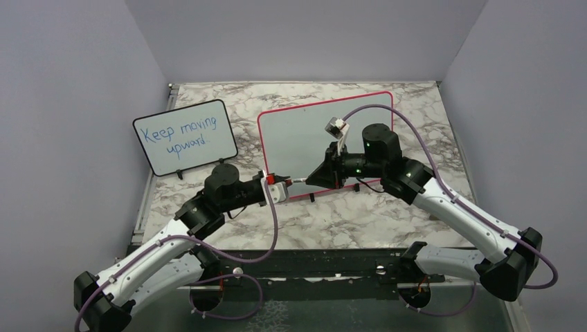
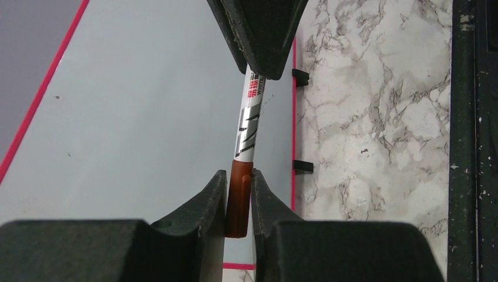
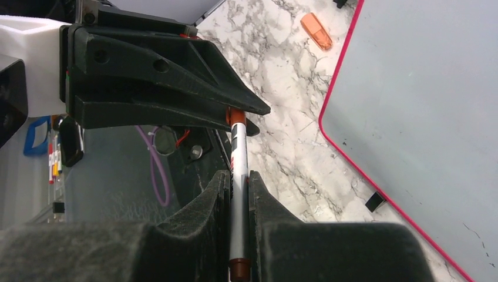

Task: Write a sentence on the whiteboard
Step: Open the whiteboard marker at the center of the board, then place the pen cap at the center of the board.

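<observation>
The whiteboard (image 1: 304, 128), red-framed with small black feet, lies on the marble table; its face (image 2: 135, 117) is bare and no sentence is in view. A white marker (image 1: 297, 181) hangs level between my two grippers at the board's near-left corner. My left gripper (image 2: 239, 176) is shut on the marker's red-brown cap (image 2: 239, 202). My right gripper (image 3: 237, 175) is shut on the white barrel (image 3: 238, 194), its red-brown tail end showing behind the fingers. In the top view the left gripper (image 1: 285, 185) and right gripper (image 1: 309, 180) face each other tip to tip.
A smaller black-framed board (image 1: 184, 136) with blue writing stands propped at the back left. A small orange piece (image 3: 316, 30) lies on the marble table (image 1: 346, 221) beside the whiteboard's edge. A black rail (image 1: 311, 266) runs along the near edge by the arm bases.
</observation>
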Motion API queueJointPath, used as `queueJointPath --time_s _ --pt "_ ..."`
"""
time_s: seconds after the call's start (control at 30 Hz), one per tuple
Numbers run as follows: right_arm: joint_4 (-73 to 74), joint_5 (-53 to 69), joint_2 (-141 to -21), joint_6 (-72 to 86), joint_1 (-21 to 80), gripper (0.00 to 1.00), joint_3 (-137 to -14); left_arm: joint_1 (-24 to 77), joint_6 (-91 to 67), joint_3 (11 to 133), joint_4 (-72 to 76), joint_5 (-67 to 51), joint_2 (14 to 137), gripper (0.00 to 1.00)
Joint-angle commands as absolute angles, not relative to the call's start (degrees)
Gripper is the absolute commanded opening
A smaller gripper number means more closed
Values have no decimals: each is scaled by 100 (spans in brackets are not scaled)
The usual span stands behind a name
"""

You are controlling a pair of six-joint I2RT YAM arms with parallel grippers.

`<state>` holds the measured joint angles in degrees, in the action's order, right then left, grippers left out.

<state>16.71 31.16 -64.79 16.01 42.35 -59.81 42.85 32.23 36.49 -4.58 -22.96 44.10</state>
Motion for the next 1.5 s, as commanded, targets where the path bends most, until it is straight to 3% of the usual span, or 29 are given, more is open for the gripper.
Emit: queueJointPath --time_s 0.0,0.57,0.87,1.1,1.23,1.47 --pt "1834 3052 -6160 1583 4212 1 -6067 4259 3373 3397 -492 -1720 4074 0" --pt "2255 2078 -5403 1266 4210 1 -6110 4255 3125 3183 -522 -515 3643 0" --pt "1996 1129 -5129 1167 4211 1 -5863 4257 319 3766 -1181 1960 4194 0" --pt "2092 578 -5036 1083 4210 1 -5793 4238 -1862 3799 -1777 2952 4387 0" --pt "2114 440 -4916 1014 4211 1 -5748 3976 -2383 3778 -2069 2918 4621 0" --pt "2309 92 -4858 893 4210 1 -5729 2619 -2696 3705 -2062 1583 5502 0"
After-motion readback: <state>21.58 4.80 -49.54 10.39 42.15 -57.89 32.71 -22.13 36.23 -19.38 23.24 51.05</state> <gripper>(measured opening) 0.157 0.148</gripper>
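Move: The left gripper is already shut on the brown cap; the white marker body, held at its rear by the right gripper, has its middle about 5 cm to the left hand's right, level with it. The orange case lies about 15 cm ahead of the left hand, 20 cm left and 22 cm below. From the right hand, the big whiteboard's centre is some 28 cm ahead, 8 cm right and 26 cm below. Keep both grippers shut and part the hands to pull the cap off. Draw the left gripper about 14 cm left towards the orange case, also going some 9 cm down and 7 cm forward, swinging its fingers counter-clockwise until they point forward and down. Carry the marker with the right gripper 8 cm right and about 4 cm up, at first slightly back, then forward, turning roughly 25 degrees clockwise. ##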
